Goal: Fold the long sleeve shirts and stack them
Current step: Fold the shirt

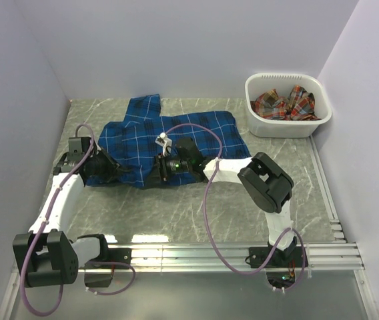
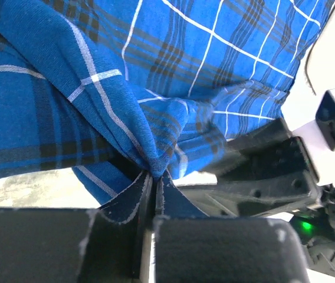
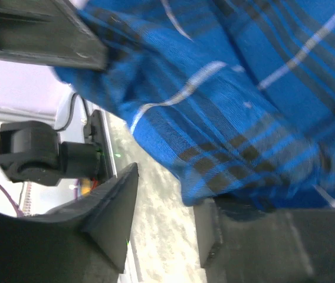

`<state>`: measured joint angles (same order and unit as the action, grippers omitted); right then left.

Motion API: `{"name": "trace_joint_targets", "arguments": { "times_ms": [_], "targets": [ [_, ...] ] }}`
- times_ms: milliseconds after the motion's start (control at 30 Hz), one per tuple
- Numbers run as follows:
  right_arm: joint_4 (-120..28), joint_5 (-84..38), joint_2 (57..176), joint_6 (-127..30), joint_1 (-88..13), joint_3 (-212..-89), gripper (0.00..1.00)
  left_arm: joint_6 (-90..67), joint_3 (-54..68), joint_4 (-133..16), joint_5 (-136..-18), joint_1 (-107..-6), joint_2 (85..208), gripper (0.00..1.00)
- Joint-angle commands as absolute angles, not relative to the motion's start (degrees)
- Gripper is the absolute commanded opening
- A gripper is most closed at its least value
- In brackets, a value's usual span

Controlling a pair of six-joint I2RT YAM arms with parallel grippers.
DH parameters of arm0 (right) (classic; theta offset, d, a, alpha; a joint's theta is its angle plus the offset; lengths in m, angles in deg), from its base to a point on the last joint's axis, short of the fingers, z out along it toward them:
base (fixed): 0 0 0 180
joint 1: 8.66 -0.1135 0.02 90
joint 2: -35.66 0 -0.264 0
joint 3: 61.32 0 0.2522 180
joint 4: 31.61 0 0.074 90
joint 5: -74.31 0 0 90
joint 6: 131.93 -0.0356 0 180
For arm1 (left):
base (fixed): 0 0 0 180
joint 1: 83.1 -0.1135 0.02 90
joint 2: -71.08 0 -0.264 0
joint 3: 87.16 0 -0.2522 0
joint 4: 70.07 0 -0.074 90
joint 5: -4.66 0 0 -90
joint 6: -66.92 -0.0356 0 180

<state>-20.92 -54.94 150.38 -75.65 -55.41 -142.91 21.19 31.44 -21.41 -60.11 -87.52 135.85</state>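
A royal blue plaid long sleeve shirt (image 1: 176, 133) lies spread and rumpled on the table's middle. My left gripper (image 1: 115, 171) is at its near left hem, shut on a pinched fold of the blue cloth (image 2: 154, 168). My right gripper (image 1: 155, 175) is low at the near hem, a little to the right of the left one. In the right wrist view its jaws (image 3: 168, 188) stand apart with bare table between them, and the shirt's edge (image 3: 214, 177) drapes over one finger (image 3: 209, 236). A red-orange plaid shirt (image 1: 284, 104) sits crumpled in the basket.
The white plastic basket (image 1: 289, 127) stands at the back right corner. Grey walls close in the table on the left, back and right. A metal rail (image 1: 229, 253) runs along the near edge between the arm bases. Purple cables (image 1: 206, 200) loop off both arms.
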Motion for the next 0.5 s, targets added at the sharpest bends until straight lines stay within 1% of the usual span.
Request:
{"name": "trace_joint_targets", "arguments": {
  "times_ms": [0, 67, 100, 133, 200, 233, 300, 333, 367, 433, 467],
  "targets": [
    [-17.16, -58.49, 150.36, -77.35, -56.21, -145.84, 0.38, 21.22, 32.41, -24.14, -59.5, -87.58, 134.01, 0.07],
    [-18.03, -59.46, 149.05, -77.71, -56.3, -145.66, 0.3, 20.6, 33.11, -24.57, -61.85, -87.67, 133.92, 0.16],
    [-18.65, -60.94, 148.69, -78.4, -56.3, -145.92, 0.24, 20.08, 33.46, -25.27, -63.27, -87.67, 133.31, 0.2],
    [-20.57, -61.65, 148.25, -78.58, -56.21, -146.88, 0.21, 20.07, 33.9, -25.54, -64.85, -87.67, 132.87, 0.26],
    [-21.55, -62.88, 147.72, -79.28, -56.3, -147.41, 0.13, 20.59, 35.83, -27.29, -69.14, -87.58, 131.04, 0.32],
    [-21.64, -63.41, 147.37, -80.85, -56.21, -147.59, 0.08, 21.03, 36.62, -27.82, -70.39, -87.75, 130.33, 0.42],
    [-21.29, -64.29, 147.28, -82.44, -56.3, -147.77, 0.02, 22.7, 38.64, -28.97, -72.58, -88.19, 128.14, 0.53],
    [-21.9, -64.73, 147.46, -82.54, -56.3, -148.29, 0.01, 23.14, 39.17, -29.75, -73.29, -88.46, 127.34, 0.67],
    [-22.25, -64.65, 147.55, -82.63, -56.3, -148.47, 0.0, 23.67, 40.22, -30.11, -74.08, -88.63, 126.72, 0.73],
    [-23.3, -64.82, 148.16, -82.89, -56.21, -148.91, 0.0, 24.9, 40.93, -29.85, -76.54, -89.25, 125.49, 0.8],
    [-23.74, -65.0, 148.34, -82.81, -56.3, -149.08, 0.0, 25.17, 41.46, -29.59, -77.25, -89.95, 125.4, 0.8]
  ]
}}
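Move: Between the right hand's open fingers, within a centimetre or so and a touch ahead, hangs the shirt's lifted near edge; the left hand still pinches that same edge at its own fingertips. From the right hand, the shirt's main body lies some 11 cm ahead, 10 cm to the right and 9 cm lower, and the far sleeve about 23 cm straight ahead, also some 9 cm lower. Taking over the edge, the right hand shuts its fingers on the shirt beside the left hand's hold while drawing up and back some 3 cm. The left hand opens nearly wide, lets go and slips about 4 cm to the left and 2 cm down, turning roughly 10 degrees counter-clockwise. ##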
